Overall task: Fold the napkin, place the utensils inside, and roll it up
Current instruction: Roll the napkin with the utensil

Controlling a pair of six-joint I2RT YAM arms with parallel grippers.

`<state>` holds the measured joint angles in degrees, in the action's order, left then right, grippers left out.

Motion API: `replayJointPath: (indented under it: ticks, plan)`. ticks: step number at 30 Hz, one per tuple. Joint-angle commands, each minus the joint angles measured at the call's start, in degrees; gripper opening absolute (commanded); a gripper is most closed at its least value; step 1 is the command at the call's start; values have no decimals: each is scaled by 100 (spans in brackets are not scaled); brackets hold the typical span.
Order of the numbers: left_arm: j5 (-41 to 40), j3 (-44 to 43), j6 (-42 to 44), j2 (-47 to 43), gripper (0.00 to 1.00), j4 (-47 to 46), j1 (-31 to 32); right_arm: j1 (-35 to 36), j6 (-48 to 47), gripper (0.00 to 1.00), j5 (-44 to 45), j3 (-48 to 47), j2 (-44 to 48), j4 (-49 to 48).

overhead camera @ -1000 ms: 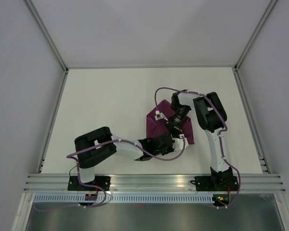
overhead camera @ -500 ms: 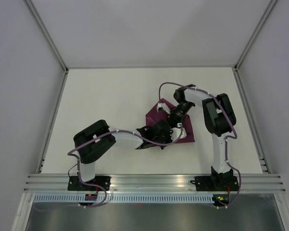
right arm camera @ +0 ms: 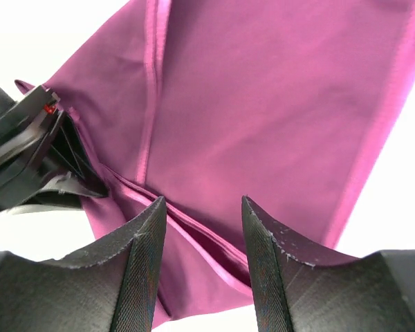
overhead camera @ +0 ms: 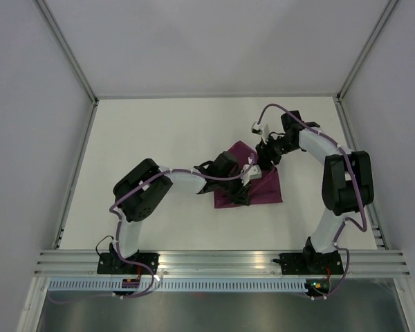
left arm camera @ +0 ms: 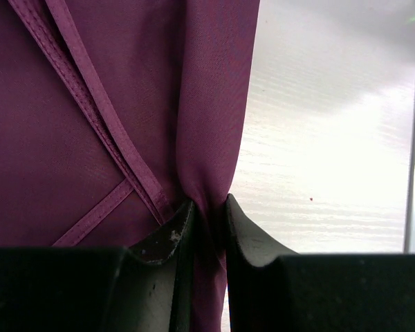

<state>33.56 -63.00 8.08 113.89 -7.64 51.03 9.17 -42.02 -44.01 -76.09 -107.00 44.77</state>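
Note:
The purple-maroon napkin (overhead camera: 266, 188) lies folded on the white table, a little right of centre. My left gripper (overhead camera: 245, 188) reaches over its left part. In the left wrist view that gripper (left arm camera: 209, 211) is shut on a bunched fold at the napkin's (left arm camera: 90, 104) edge, where hemmed bands cross. My right gripper (overhead camera: 265, 159) hovers over the napkin's far edge. In the right wrist view it (right arm camera: 203, 207) stands open, with the napkin (right arm camera: 263, 104) below its fingers and nothing pinched between them. The left gripper (right arm camera: 28, 152) shows at that view's left. The utensils are out of view.
The white table (overhead camera: 159, 138) is bounded by white walls at the back and both sides. An aluminium rail (overhead camera: 221, 261) carrying both arm bases runs along the near edge. The right arm's purple cable (overhead camera: 277, 111) loops above its wrist.
My right gripper opened, let go of the napkin and pulled back toward the far right. The left gripper held its napkin fold nearly in place, and the cloth now lies flatter.

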Motion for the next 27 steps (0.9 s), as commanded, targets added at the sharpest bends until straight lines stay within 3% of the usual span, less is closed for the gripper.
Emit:
replayJointPath:
  ticks: [1, 6, 15, 27]
  plan:
    - [563, -133, -394, 704, 2, 1299, -154, -99, 133, 54, -99, 601, 653, -855]
    - [801, -519, -658, 1004, 2, 1668, -391, -100, -139, 54, 164, 1719, 1855, -1664]
    - [977, -1327, -1045, 1425, 2, 2696, -541, 198, -1247, 55, 296, 3108, 3157, -1454]
    - [1231, -1979, -1195, 1848, 2, 3181, -567, 1403, -1010, 57, 1183, 4023, 3493, -2235]
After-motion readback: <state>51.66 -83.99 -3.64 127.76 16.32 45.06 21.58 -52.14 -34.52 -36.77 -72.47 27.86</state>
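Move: The right hand, open and empty, goes for the napkin's near edge just right of the left gripper: some 13 cm back from it, 1 cm to its left and 6 cm down. The left fingertips lie about 13 cm back, 6 cm left and 5 cm below it; the napkin's far corner is roughly 7 cm ahead and 9 cm left. From the left hand, that spot on the near edge is about 5 cm to its right, level fore and aft. The left fingers keep their pinch on the napkin's near edge, rolling it forward some 30 degrees about their own pointing line almost on the spot. The right hand swings back about 13 cm towards that edge beside them, rising slightly and bearing right first, then sinking and easing left, wrist turning roughly 25 degrees, fingers staying half open. ##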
